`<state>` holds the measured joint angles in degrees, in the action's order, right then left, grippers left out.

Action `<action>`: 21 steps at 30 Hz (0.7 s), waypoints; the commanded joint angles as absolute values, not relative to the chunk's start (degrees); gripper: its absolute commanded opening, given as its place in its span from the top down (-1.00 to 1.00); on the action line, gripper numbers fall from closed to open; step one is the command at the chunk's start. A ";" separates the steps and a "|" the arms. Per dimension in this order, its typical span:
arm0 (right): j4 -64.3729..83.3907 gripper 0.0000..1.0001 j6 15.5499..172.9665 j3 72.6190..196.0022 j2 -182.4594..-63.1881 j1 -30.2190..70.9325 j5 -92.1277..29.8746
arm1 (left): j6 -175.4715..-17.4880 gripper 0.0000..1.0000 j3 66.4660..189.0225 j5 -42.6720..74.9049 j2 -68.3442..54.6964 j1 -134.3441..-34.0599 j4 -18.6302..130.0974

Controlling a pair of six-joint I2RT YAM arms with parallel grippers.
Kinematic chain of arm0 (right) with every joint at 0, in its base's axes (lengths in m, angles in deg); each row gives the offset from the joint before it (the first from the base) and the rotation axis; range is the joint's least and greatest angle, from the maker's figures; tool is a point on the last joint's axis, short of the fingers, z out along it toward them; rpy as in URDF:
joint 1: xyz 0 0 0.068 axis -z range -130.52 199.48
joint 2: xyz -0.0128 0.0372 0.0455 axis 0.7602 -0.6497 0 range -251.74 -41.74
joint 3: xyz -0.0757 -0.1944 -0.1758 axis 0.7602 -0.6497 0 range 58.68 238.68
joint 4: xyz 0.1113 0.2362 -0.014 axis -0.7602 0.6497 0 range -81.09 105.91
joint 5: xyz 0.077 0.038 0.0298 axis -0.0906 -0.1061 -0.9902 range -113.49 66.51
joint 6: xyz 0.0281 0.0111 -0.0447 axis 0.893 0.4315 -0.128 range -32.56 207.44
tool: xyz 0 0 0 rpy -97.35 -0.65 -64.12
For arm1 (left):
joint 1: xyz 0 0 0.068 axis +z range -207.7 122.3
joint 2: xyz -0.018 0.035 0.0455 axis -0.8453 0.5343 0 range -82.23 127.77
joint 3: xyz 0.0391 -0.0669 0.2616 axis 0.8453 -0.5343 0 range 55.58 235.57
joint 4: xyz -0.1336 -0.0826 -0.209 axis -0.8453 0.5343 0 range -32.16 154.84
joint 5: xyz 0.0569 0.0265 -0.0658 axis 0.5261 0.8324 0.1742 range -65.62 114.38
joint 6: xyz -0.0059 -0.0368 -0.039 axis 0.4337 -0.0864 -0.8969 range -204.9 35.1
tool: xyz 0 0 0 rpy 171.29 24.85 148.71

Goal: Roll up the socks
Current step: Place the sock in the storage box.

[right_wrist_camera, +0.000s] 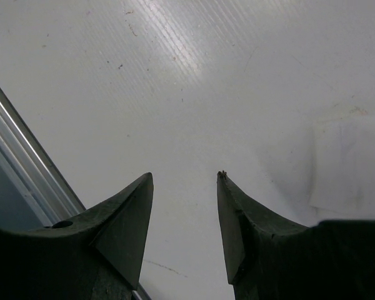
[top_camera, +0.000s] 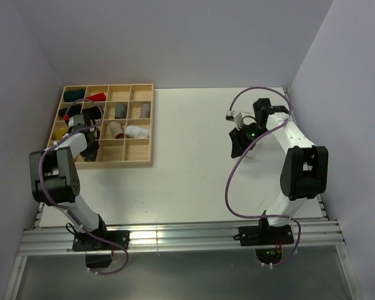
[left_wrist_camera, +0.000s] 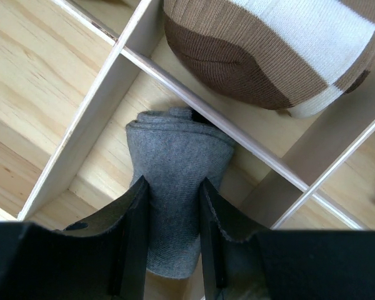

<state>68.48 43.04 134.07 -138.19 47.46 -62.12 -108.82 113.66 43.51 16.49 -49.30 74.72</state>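
A rolled grey sock (left_wrist_camera: 175, 162) lies in a compartment of the wooden tray (left_wrist_camera: 106, 94); no stripes show on it. My left gripper (left_wrist_camera: 172, 187) is shut on this roll, one finger pressed on each side. In the top view the left gripper (top_camera: 90, 147) hangs over the tray's near-left compartments and hides the roll. A white roll (top_camera: 136, 131) lies in a compartment further right. My right gripper (right_wrist_camera: 185, 177) is open and empty above the bare white table; in the top view the right gripper (top_camera: 240, 142) is at the right middle.
The wooden tray (top_camera: 151, 125) stands at the back left with several cloth rolls in it. A brown-and-white striped roll (left_wrist_camera: 269, 50) fills the compartment beside the grey one. A metal rail (right_wrist_camera: 25, 162) runs along the table's edge near the right gripper.
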 commanded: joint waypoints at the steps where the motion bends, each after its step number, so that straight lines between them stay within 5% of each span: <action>1: 67.89 -0.05 43.32 134.09 -135.44 47.73 -62.68 | -113.38 0.51 110.95 32.45 19.90 -50.23 76.82; 21: 66.84 -0.06 44.82 134.61 -135.52 47.73 -61.63 | -112.50 -0.20 114.72 39.23 10.50 -50.14 81.56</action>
<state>68.20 44.33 134.07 -137.97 47.46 -61.92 -111.38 113.33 43.05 13.14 -49.19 77.91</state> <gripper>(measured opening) 0.528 0.578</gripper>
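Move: The rolled grey sock is still between the left fingers, down in its front-row cell, its middle about 1 cm ahead of that hand and 1 cm lower. At about sock height, the checkered sock lies some 9 cm straight ahead of the hand. The yellow sock is about 9 cm ahead and 9 cm left, the brown roll 9 cm ahead and 12 cm right. From the right hand the grey sock is some 65 cm left, 5 cm ahead and 8 cm below. The left fingers open and let go of the grey sock, the hand rising about 1 cm and easing back. ##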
